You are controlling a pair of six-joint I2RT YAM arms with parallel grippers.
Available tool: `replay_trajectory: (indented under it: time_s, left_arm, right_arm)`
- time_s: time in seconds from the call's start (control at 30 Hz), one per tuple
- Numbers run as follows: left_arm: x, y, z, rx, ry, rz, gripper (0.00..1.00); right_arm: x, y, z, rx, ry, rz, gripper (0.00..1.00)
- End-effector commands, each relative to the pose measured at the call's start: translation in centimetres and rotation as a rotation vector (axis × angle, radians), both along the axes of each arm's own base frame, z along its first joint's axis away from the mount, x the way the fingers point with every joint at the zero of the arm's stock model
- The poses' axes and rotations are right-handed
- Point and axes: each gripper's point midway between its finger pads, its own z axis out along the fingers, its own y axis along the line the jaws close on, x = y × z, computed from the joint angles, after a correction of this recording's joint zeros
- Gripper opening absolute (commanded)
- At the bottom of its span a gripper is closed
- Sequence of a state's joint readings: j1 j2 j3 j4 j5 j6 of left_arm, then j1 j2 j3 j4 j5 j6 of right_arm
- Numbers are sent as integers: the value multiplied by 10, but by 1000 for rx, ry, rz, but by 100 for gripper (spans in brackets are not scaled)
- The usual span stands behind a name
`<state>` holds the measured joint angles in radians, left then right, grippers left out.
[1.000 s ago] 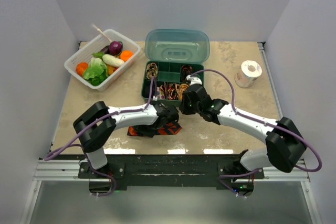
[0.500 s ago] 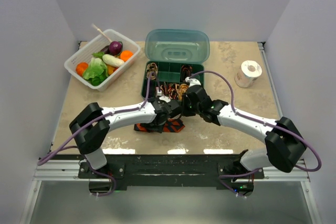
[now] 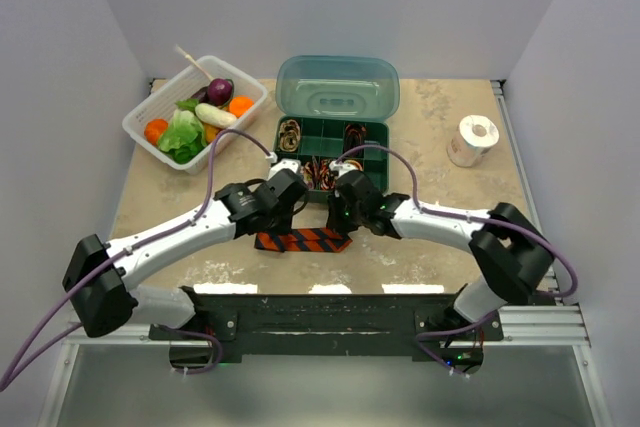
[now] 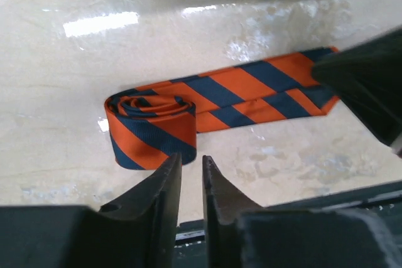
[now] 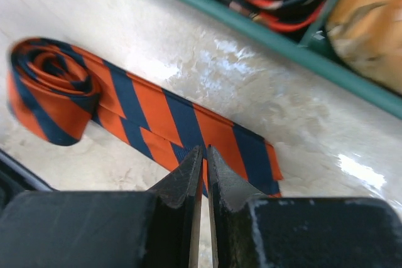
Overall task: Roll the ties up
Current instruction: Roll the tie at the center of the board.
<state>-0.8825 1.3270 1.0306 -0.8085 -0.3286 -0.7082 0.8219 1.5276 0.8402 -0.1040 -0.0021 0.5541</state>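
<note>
An orange-red tie with navy stripes [image 3: 300,240] lies on the table in front of the green box. Its left end is rolled into a small coil [image 4: 151,127] and its tail [image 4: 270,89] runs flat to the right. My left gripper [image 4: 191,161] hovers just beside the coil with only a narrow gap between its jaws and nothing in it. My right gripper [image 5: 205,149] is shut, its tips just above the flat tail [image 5: 144,105]. In the top view the left gripper [image 3: 285,209] and right gripper [image 3: 338,222] flank the tie. More coiled ties [image 3: 320,172] fill the box.
The green compartment box [image 3: 330,125] stands just behind the tie with its lid [image 3: 337,87] open at the back. A white basket of toy vegetables [image 3: 195,112] sits back left. A white tape roll [image 3: 472,140] stands at the right.
My left arm has risen, and its jaws have narrowed. The right gripper has come down to just above the tie's tail. More of the tie shows.
</note>
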Motion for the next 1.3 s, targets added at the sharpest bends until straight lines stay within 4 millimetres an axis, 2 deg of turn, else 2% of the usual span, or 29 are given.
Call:
replay_trajectory:
  time_s: [0.0,0.03,0.27,0.53,0.73,0.87,1.03,1.27]
  left_arm:
    - [-13,-10,-7,-66,42,-86,6]
    - [-17,-9,-9,-60,52,-94,0]
    - [-35,4,-43,23,157,-134,0]
    - [-29,3,-78,82,187,-134,0]
    - [-26,9,-89,140,187,-118,0]
    - [-21,9,-84,131,153,-98,0]
    - [-14,1,-69,97,118,-99,0]
    - [-26,7,-57,97,144,-122,0]
  right_arm:
    - [4,24,0,-9,-15,53,11]
    - [4,24,-2,-17,-5,46,11]
    - [3,19,-20,-74,23,28,10]
    - [-2,15,-28,-95,43,25,10]
    - [-6,15,-30,-94,56,30,10]
    - [-9,15,-34,-102,63,35,10]
    - [-11,18,-38,-110,73,45,10]
    - [-10,20,-41,-120,78,47,10]
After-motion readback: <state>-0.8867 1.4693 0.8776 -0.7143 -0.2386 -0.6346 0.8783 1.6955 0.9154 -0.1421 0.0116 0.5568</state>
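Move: The tie's roll lies about 4 cm to the left of my left hand, level with it front to back and some 8 cm below. From that hand the tie's flat tail is centred 7 cm right and 10 cm down, and the green box 19 cm ahead and 10 cm right. The middle of the tail is 3 cm left of my right hand, 1 cm back and 4 cm below. The roll is 14 cm left of that hand and 2 cm back. I shut my left fingers while sinking them about 8 cm and drawing back some 3 cm, slightly left, tipping them steeper by roughly 15 degrees, down to the roll's near right corner, with a small lift of about 1 cm at the end. My right hand, still nearly shut, drops about 4 cm and edges left, setting its fingertips on the flat tail and staying there as it settles slightly lower. ##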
